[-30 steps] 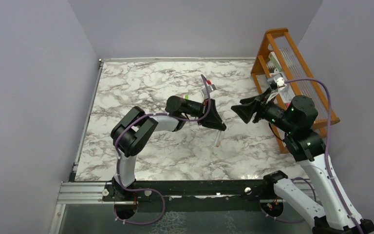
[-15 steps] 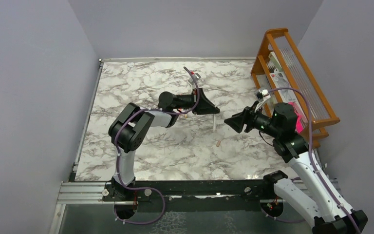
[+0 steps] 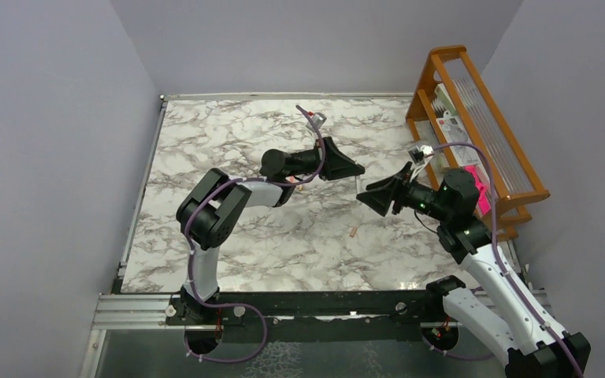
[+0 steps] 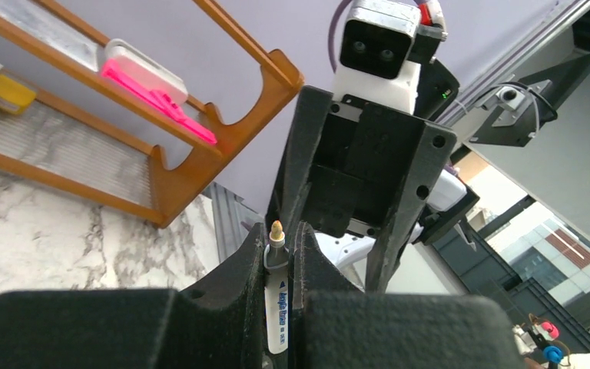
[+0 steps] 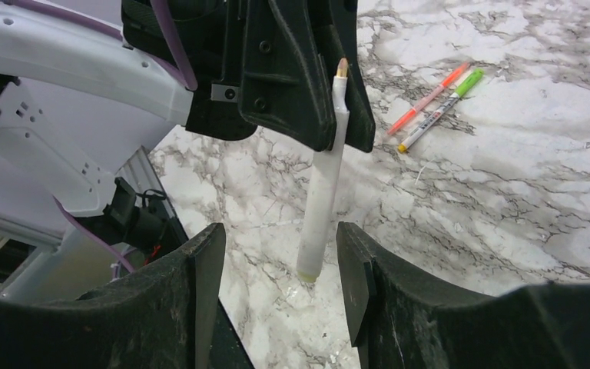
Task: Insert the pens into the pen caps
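My left gripper [image 3: 356, 170] is shut on a whitish-grey pen [image 4: 278, 307] with its tan tip [image 4: 276, 231] bare, and holds it above the table. In the right wrist view the pen [image 5: 319, 204] hangs from the left gripper [image 5: 336, 134], its blunt end level with my open right gripper [image 5: 278, 234], between the fingers and touching neither. The right gripper [image 3: 372, 194] faces the left one closely. A tan-orange cap [image 3: 353, 233] lies on the marble. An orange-red pen [image 5: 428, 98] and a green-capped pen [image 5: 439, 113] lie side by side farther off.
An orange wooden rack [image 3: 480, 118] stands along the right wall and holds a pink item [image 3: 480, 194] and boxes; it also shows in the left wrist view [image 4: 161, 157]. The marble table [image 3: 228, 142] has a metal rail at its near edge.
My left gripper has lifted the pen a little higher above the table and moved it away from the near edge, leaving the tan cap lying there. My right gripper has come away from the rack, down and left, to face it.
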### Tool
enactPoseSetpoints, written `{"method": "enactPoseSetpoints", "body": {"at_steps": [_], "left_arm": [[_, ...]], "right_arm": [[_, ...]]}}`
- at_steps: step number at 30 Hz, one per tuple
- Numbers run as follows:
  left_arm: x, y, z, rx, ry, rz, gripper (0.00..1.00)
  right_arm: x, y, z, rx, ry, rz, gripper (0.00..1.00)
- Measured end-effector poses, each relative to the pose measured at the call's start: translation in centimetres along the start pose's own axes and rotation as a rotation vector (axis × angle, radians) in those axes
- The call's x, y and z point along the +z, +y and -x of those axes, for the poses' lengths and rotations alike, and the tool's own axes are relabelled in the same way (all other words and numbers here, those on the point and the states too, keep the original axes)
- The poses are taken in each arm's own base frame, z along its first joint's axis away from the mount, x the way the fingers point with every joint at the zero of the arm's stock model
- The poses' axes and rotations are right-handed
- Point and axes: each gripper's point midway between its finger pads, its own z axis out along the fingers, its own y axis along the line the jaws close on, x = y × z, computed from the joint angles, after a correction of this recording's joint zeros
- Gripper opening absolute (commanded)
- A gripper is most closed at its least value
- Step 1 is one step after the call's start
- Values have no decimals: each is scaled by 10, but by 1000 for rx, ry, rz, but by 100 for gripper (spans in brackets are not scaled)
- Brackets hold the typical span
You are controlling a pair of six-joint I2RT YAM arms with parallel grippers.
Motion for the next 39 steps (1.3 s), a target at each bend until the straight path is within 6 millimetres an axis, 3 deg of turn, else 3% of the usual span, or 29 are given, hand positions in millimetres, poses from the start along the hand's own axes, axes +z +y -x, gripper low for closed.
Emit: {"method": "enactPoseSetpoints", "body": {"at_steps": [5, 9, 15, 16, 20, 22, 25, 39], "left_arm": [[7, -16, 1, 10, 0, -29, 0], [8, -30, 6, 25, -4, -48, 0], [11, -41, 13, 50, -17, -66, 0], [12, -41, 14, 46, -19, -67, 0], [13, -42, 13, 46, -18, -70, 0], [13, -43, 12, 45, -15, -72, 22], [14, -44, 11, 44, -13, -75, 33], [22, -51, 0, 33, 9, -96, 32]], "right_arm": [[2, 1, 3, -10, -9, 10, 55], [5, -2, 1, -6, -2, 10, 43], [7, 4, 2, -5, 1, 49, 3], [7, 6, 2, -5, 1, 62, 1], [7, 9, -1, 13, 2, 84, 1], [7, 10, -1, 17, -4, 92, 1], [5, 12, -1, 26, -17, 98, 1], [7, 19, 14, 17, -81, 127, 1]]}}
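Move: Some 3 cm ahead of the open right hand, about 2 cm to its left and 2 cm higher, is the middle of the white pen, nib up in the left fingers; the same point is about 2 cm behind and 2 cm below the left hand. The right fingers wait roughly 5 cm behind and 4 cm below the left hand. On the table, 24 cm under the right hand, the small loose cap is 3 cm ahead and 1 cm left, the capped pens 25 cm ahead and 17 cm left. Raising the nib-up pen about 4 cm and drawing it back nearly 2 cm, the left hand then stays in place while the right eases about 1 cm left and shuts its fingers on the lower barrel near the butt. The left fingers then open partway, let go and back off another 1.5 cm as the right hand, keeping its pinch, rises about 2 cm with a slight roll. ##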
